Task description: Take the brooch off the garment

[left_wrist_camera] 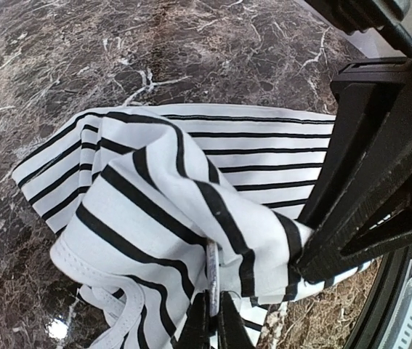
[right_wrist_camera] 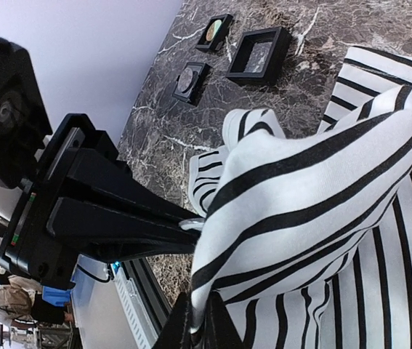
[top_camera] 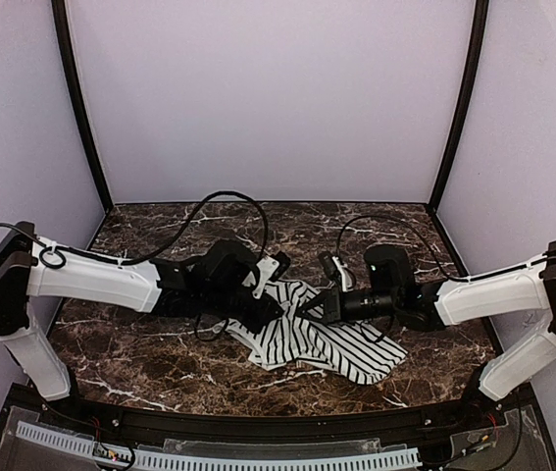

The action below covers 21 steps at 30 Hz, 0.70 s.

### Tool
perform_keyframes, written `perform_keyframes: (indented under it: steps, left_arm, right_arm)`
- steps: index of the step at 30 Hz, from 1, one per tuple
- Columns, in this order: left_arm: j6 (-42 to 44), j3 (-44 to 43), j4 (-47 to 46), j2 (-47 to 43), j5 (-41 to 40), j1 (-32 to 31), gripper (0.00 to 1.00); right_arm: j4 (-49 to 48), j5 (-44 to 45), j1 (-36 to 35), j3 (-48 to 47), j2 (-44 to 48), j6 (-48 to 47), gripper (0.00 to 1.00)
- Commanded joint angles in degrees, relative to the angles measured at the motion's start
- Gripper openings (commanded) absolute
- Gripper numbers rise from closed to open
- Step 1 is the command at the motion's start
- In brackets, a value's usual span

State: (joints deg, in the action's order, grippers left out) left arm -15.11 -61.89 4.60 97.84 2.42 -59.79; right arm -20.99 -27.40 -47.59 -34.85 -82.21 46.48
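Observation:
The garment [top_camera: 341,348], white with thin black stripes, lies bunched on the marble table between both arms. In the left wrist view its fold [left_wrist_camera: 155,196] rises toward my left gripper [left_wrist_camera: 213,302], which is shut on the thin silver edge of the brooch [left_wrist_camera: 212,276] poking out of the cloth. My right gripper [right_wrist_camera: 200,305] is shut on a raised fold of the garment [right_wrist_camera: 314,182] just beside it. The right wrist view shows the brooch [right_wrist_camera: 192,224] at the tips of the left fingers [right_wrist_camera: 140,218]. From above, the left gripper [top_camera: 279,306] and right gripper [top_camera: 309,308] nearly touch.
Three small black boxes [right_wrist_camera: 260,52] [right_wrist_camera: 213,30] [right_wrist_camera: 190,80] sit on the dark marble table [top_camera: 160,363] beyond the garment. Loose cables arc over both arms. Pale walls close in the back and sides.

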Motion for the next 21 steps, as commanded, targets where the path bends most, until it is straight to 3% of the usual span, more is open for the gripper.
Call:
perform_keyframes:
  steps: [1, 5, 12, 21]
  left_arm:
    - [-1.9, 3.3, -4.9, -5.6, -3.5, -0.3, 0.01]
    - [-3.1, 6.1, -9.9, -8.8, -4.8, -0.2, 0.01]
    - [-1.8, 8.5, -14.0, -15.5, -3.9, -0.3, 0.01]
    - [-0.4, 9.1, -20.9, -19.9, 9.2, -0.2, 0.01]
  right_arm:
    - [-1.1, 1.1, 0.3, -0.5, 1.2, 0.8, 0.11]
    - [-0.7, 2.5, 0.3, -0.4, 3.0, -0.1, 0.21]
    - [-1.3, 2.9, 0.3, -0.8, 9.3, -5.3, 0.48]
    - [-10.9, -2.5, -0.2, 0.8, 15.9, -10.1, 0.74]
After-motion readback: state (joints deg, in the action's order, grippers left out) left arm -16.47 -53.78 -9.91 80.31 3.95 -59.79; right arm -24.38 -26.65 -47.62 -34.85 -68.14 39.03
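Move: The left fingers already pinch the garment's gathered fold right at their tips; from the right hand that pinched fold lies about 5 cm to its left, level and neither ahead nor back. From the left hand, the garment's loose part spreads some 18 cm to the right, 3 cm back and 10 cm below, and an empty tray stands roughly 15 cm ahead, 14 cm left and 11 cm below. The brooch can't be made out. Left keeps its pinch and lifts the garment about 13 cm; right lets go, opening wide, rising some 10. ##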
